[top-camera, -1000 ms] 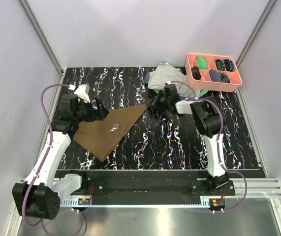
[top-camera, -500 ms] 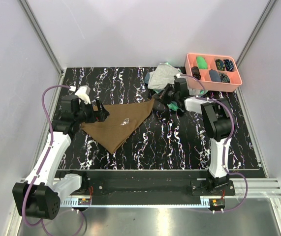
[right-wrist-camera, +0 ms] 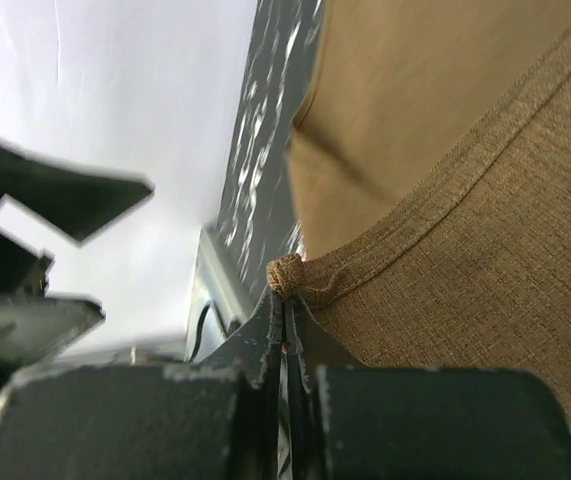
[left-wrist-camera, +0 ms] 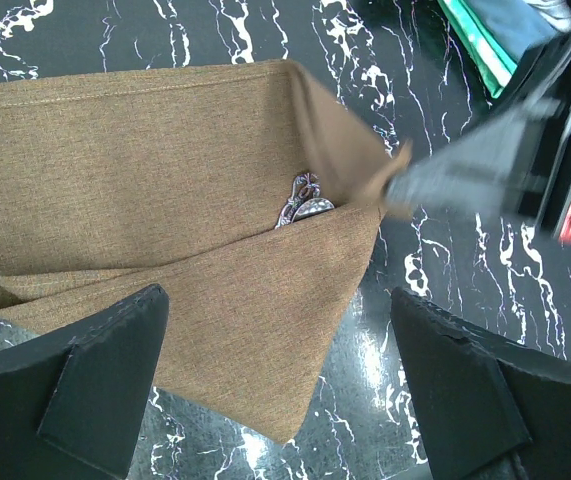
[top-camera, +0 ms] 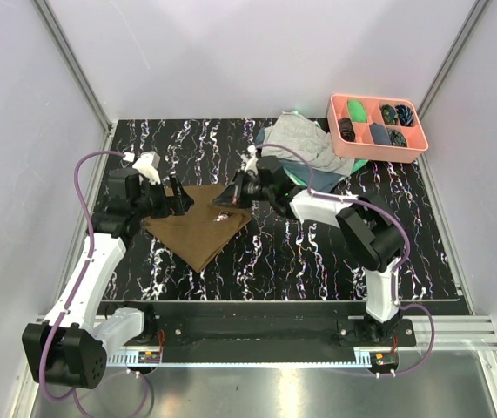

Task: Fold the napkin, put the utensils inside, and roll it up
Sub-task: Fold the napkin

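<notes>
The brown napkin point(top-camera: 194, 231) lies folded on the black marbled table, left of centre. My right gripper point(top-camera: 232, 197) is shut on its right corner and holds that corner lifted over the cloth; the pinched corner point(right-wrist-camera: 287, 272) bulges just above the closed jaws point(right-wrist-camera: 285, 300). Silver utensils point(left-wrist-camera: 303, 200) peek out from under the raised flap. My left gripper point(left-wrist-camera: 285, 400) hovers open over the napkin's left part, its fingers point(left-wrist-camera: 75, 400) wide apart and holding nothing. In the top view it sits at the napkin's left corner point(top-camera: 174, 198).
A pink compartment tray point(top-camera: 335, 111) with small items stands at the back right. A grey cloth point(top-camera: 296, 139) lies bunched beside it over a green cloth point(top-camera: 352, 165). The green cloth's edge point(left-wrist-camera: 475, 40) shows in the left wrist view.
My right gripper has carried the napkin's right corner leftward, back over the cloth, folding a flap over the utensils. The left arm has hardly moved.
</notes>
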{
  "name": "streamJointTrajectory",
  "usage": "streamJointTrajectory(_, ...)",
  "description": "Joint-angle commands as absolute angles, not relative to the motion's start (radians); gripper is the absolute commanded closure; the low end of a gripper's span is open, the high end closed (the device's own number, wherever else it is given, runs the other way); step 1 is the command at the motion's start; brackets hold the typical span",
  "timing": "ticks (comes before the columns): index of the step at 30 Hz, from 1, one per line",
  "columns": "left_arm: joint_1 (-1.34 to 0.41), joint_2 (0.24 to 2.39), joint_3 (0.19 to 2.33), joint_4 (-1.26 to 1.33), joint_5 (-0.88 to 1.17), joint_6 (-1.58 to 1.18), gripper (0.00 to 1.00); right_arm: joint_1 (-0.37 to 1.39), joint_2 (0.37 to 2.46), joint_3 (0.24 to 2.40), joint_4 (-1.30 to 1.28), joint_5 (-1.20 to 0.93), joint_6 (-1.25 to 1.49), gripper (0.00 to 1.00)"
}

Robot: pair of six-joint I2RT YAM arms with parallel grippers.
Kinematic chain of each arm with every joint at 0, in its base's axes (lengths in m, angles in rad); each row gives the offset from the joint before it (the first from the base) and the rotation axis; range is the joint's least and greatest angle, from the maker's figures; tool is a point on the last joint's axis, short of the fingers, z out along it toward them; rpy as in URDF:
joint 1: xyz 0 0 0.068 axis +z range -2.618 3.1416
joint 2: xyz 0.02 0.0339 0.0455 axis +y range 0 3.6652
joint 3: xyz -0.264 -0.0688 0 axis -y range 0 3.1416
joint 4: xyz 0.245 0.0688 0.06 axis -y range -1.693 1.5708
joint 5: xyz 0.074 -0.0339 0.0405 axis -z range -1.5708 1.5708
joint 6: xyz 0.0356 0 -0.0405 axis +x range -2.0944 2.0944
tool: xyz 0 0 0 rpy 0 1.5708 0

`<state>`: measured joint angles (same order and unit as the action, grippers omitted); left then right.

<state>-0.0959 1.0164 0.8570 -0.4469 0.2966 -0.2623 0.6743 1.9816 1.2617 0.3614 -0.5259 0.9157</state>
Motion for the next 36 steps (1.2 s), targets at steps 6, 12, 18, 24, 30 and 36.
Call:
streamJointTrajectory(6,-0.091,0.997,0.845,-0.4,0.342,-0.267,0.04,0.825,1.98,1.252,0.443,-0.609,0.988,1.0)
streamJointTrajectory(12,-0.091,0.991,0.841,-0.397,0.347,-0.268,0.04,0.885,2.063,1.261,0.436,-0.623,0.974,1.0)
streamJointTrajectory(18,-0.091,0.992,0.838,-0.393,0.354,-0.272,0.04,0.907,2.134,1.241,0.436,-0.655,0.962,1.0)
streamJointTrajectory(24,-0.091,0.991,0.834,-0.388,0.359,-0.273,0.04,0.923,2.169,1.229,0.431,-0.663,0.948,1.0)
streamJointTrajectory(30,-0.091,0.992,0.833,-0.39,0.359,-0.275,0.04,0.931,2.175,1.249,0.426,-0.683,0.937,0.81)
streamJointTrajectory(36,-0.091,0.999,0.83,-0.385,0.357,-0.278,0.04,0.931,2.086,1.241,0.367,-0.693,0.846,0.43)
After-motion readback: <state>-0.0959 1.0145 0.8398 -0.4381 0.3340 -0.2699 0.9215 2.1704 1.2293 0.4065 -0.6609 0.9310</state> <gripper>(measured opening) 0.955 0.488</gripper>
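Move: The napkin's near corner, where the held flap is headed, lies about 18 cm back, 7 cm to the left and 13 cm below the right hand. The utensil heads peep out of the fold almost under that hand, roughly 2 cm back and 12 cm below. The clothes pile stands some 17 cm ahead and 27 cm to the right. From the left hand the near corner is about 14 cm back, 2 cm right and 17 cm below. The napkin's raised corner, already pinched in the right hand, is drawn back and somewhat left across the utensils, towards the near corner, about 14 cm back in all. Having travelled level at first, the hand then sinks some 9 cm, turning about 20 degrees counter-clockwise, and opens its fingers about halfway around the cloth once down. ##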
